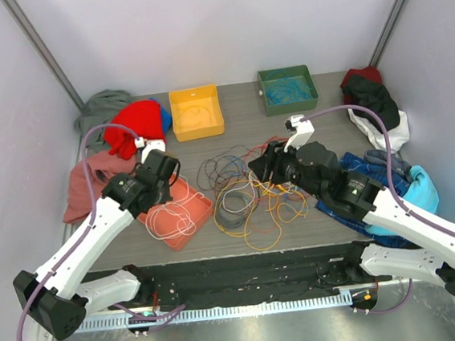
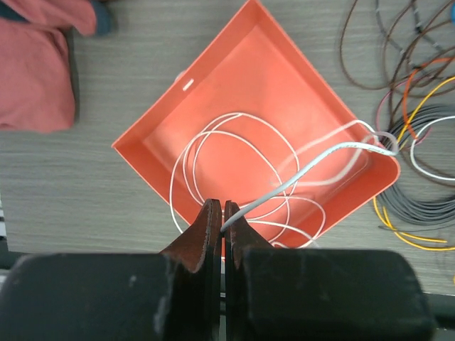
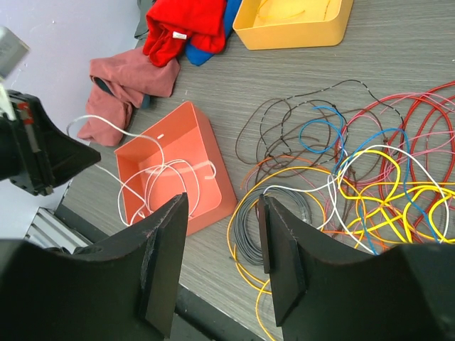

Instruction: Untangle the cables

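Note:
The cables [image 1: 246, 197] lie in a loose multicoloured tangle at mid-table, with a grey coil [image 3: 249, 227] at its near left. A white cable [image 2: 313, 167] loops inside the orange tray [image 2: 249, 78] and runs up to my left gripper. My left gripper [image 2: 222, 207] hangs above the tray, shut on this white cable's end. My right gripper [image 3: 223, 200] is open, hovering above the pile, nothing between its fingers. In the top view the left gripper [image 1: 163, 170] is left of the pile and the right gripper [image 1: 258, 167] over it.
At the back stand a yellow bin [image 1: 175, 115] and a green bin [image 1: 262, 93], each holding wire. Red cloth [image 1: 136, 124] and a pink garment [image 1: 84, 184] lie left; blue garments [image 1: 405, 177] and a dark cloth [image 1: 374, 100] lie right.

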You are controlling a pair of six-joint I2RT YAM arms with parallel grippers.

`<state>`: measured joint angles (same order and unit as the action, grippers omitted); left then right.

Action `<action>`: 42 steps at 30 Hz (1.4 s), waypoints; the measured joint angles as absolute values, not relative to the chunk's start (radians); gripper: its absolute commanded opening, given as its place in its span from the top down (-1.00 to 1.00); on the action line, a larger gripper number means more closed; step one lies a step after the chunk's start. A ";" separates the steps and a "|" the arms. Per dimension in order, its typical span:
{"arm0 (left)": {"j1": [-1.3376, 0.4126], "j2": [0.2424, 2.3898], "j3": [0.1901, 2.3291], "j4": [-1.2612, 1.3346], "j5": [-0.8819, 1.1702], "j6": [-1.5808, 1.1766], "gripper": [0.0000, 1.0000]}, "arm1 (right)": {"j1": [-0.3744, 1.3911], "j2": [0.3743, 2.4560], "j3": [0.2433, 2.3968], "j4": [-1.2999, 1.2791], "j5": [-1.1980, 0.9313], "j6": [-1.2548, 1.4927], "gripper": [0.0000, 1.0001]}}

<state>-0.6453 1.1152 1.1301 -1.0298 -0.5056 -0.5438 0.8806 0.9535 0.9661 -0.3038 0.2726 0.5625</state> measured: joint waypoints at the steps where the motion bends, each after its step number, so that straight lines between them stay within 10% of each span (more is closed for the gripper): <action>1: -0.637 1.116 1.114 -1.025 -0.496 -0.545 1.00 | 0.881 0.953 0.966 -0.303 0.274 0.562 -0.04; 28: -0.434 1.205 1.040 -0.981 -0.492 -0.490 1.00 | 0.881 0.976 0.910 -0.281 0.287 0.555 -0.03; 37: -0.430 1.327 1.047 -0.947 -0.445 -0.486 -0.96 | 0.881 0.975 0.887 -0.276 0.294 0.554 -0.03; 42: -0.430 1.225 1.124 -0.969 -0.454 -0.490 -1.00 | 0.881 0.977 0.886 -0.273 0.294 0.551 -0.02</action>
<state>-0.4297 1.2247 1.1240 -0.9691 -0.4538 -0.4896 0.8806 0.9768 0.8860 -0.2733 0.2939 0.5510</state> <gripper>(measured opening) 0.993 0.515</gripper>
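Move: My left hand holds the last of the white cable shut in its fingers. The orange bin, with the rest of the white loops in it, has its middle about 5 cm ahead, 1 cm right and some 15 cm below. The grey coil lies about 17 cm to the right of the bin and level with it; the pink cloth is some 19 cm left and 15 cm ahead of my left hand. From my right hand the bin is roughly 23 cm left, 5 cm ahead and 24 cm down. I lower my left hand about 4 cm towards the orange bin, carry the held white cable some 5 cm left, then dip forward and down with the fingers tipping downward. At the low point I open them wide, let go of the cable and rise again about 5 cm. My half-open right hand, empty, sinks nearly 4 cm over the tangle. ##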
